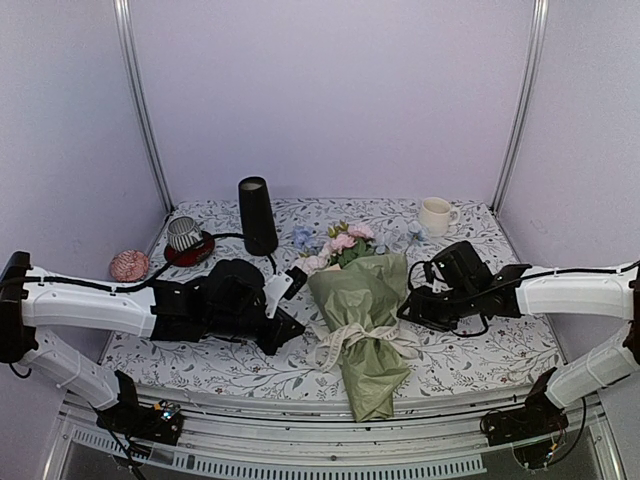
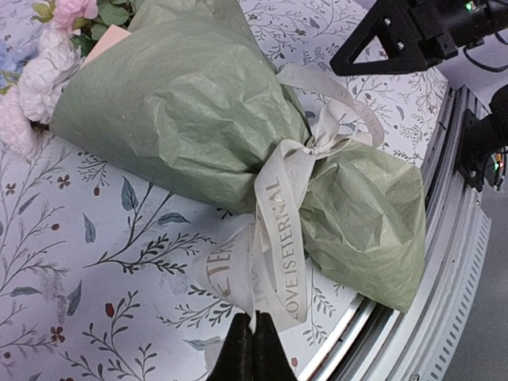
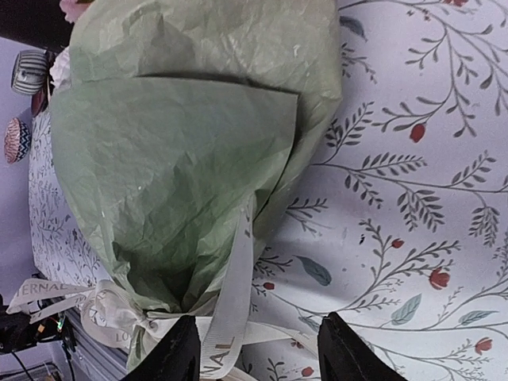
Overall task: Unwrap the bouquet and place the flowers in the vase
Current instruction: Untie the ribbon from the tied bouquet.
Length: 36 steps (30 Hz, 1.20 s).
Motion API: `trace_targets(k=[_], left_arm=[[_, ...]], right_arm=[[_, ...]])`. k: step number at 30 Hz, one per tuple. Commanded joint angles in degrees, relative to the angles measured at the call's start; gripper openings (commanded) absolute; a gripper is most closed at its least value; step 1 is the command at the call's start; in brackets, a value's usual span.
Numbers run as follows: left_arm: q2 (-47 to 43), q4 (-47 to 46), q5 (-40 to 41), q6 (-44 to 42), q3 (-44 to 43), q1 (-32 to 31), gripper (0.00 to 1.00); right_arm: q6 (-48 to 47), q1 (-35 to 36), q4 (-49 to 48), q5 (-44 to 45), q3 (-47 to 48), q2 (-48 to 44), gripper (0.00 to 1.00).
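The bouquet (image 1: pixel 365 305) lies in the middle of the table in sage-green paper (image 2: pixel 190 111), its pink and white flowers (image 1: pixel 343 243) pointing away from me. A cream ribbon (image 2: pixel 279 222) is tied round its waist. My left gripper (image 2: pixel 252 324) is shut on a tail of that ribbon, just left of the bundle (image 1: pixel 296 330). On the bouquet's right side my right gripper (image 3: pixel 258 345) stands open, with another ribbon tail (image 3: pixel 236 302) hanging between its fingers, close to the left one and not pinched. The black vase (image 1: pixel 257 215) stands upright at the back left.
A cream mug (image 1: pixel 435 215) stands at the back right. A striped grey cup (image 1: pixel 184 233) on a red saucer and a pink patterned ball (image 1: pixel 129 265) sit at the far left. The bouquet's tail overhangs the table's metal front rail (image 2: pixel 452 230).
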State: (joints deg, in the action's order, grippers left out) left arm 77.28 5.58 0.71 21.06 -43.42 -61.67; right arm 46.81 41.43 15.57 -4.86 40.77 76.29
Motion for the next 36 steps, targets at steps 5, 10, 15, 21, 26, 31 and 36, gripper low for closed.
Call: trace_targets(k=[5,10,15,21,26,31,36], left_arm=[[-0.8,-0.7,0.3,-1.2,0.5,-0.4,0.0],[-1.1,-0.6,0.5,-1.3,0.7,-0.5,0.0],[-1.0,-0.6,0.4,-1.4,0.7,-0.4,0.0],[-1.3,-0.1,0.8,-1.3,0.8,-0.4,0.0],[-1.6,4.0,6.9,0.0,0.0,-0.4,0.0],[-3.2,4.9,8.0,0.6,0.8,-0.4,0.0],[-3.9,5.9,9.9,1.8,1.2,-0.4,0.0]], right_arm=[[1.8,1.8,-4.1,-4.1,2.3,3.5,0.5],[2.2,2.0,-4.4,-4.5,2.3,5.4,0.46],[2.1,2.1,-3.8,-4.7,2.8,5.1,0.15],[1.3,2.1,0.5,0.8,4.1,1.3,0.03],[0.8,2.1,2.3,5.2,4.0,-2.3,0.03],[0.7,2.1,5.3,11.4,4.4,-4.8,0.04],[0.7,2.0,6.6,14.6,4.3,-6.9,0.04]])
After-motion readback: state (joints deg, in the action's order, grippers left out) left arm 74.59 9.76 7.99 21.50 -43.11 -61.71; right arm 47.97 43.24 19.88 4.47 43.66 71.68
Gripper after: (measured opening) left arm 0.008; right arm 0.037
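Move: The ribbon's free right tail is between the open right fingers, nearer the left one; the place to grip it is about 3 cm left, 1 cm back and slightly below. The knot sits some 10 cm left, 3 cm back and 4 cm below, and the blossoms about 18 cm ahead, 13 cm left. From the left hand, already holding the other tail, the knot is about 12 cm right, 1 cm ahead and 8 cm lower. The ribbon's right tail is pinched as the right hand slides about 2.5 cm left and slightly down, then shuts its fingers; it draws the tail some 4.5 cm up and 4 cm right, edging forward, fingertips tilting up 10 degrees or so. Late on, the left hand, still gripping its own tail, pulls about 2.5 cm left and a little forward, away from the knot. ##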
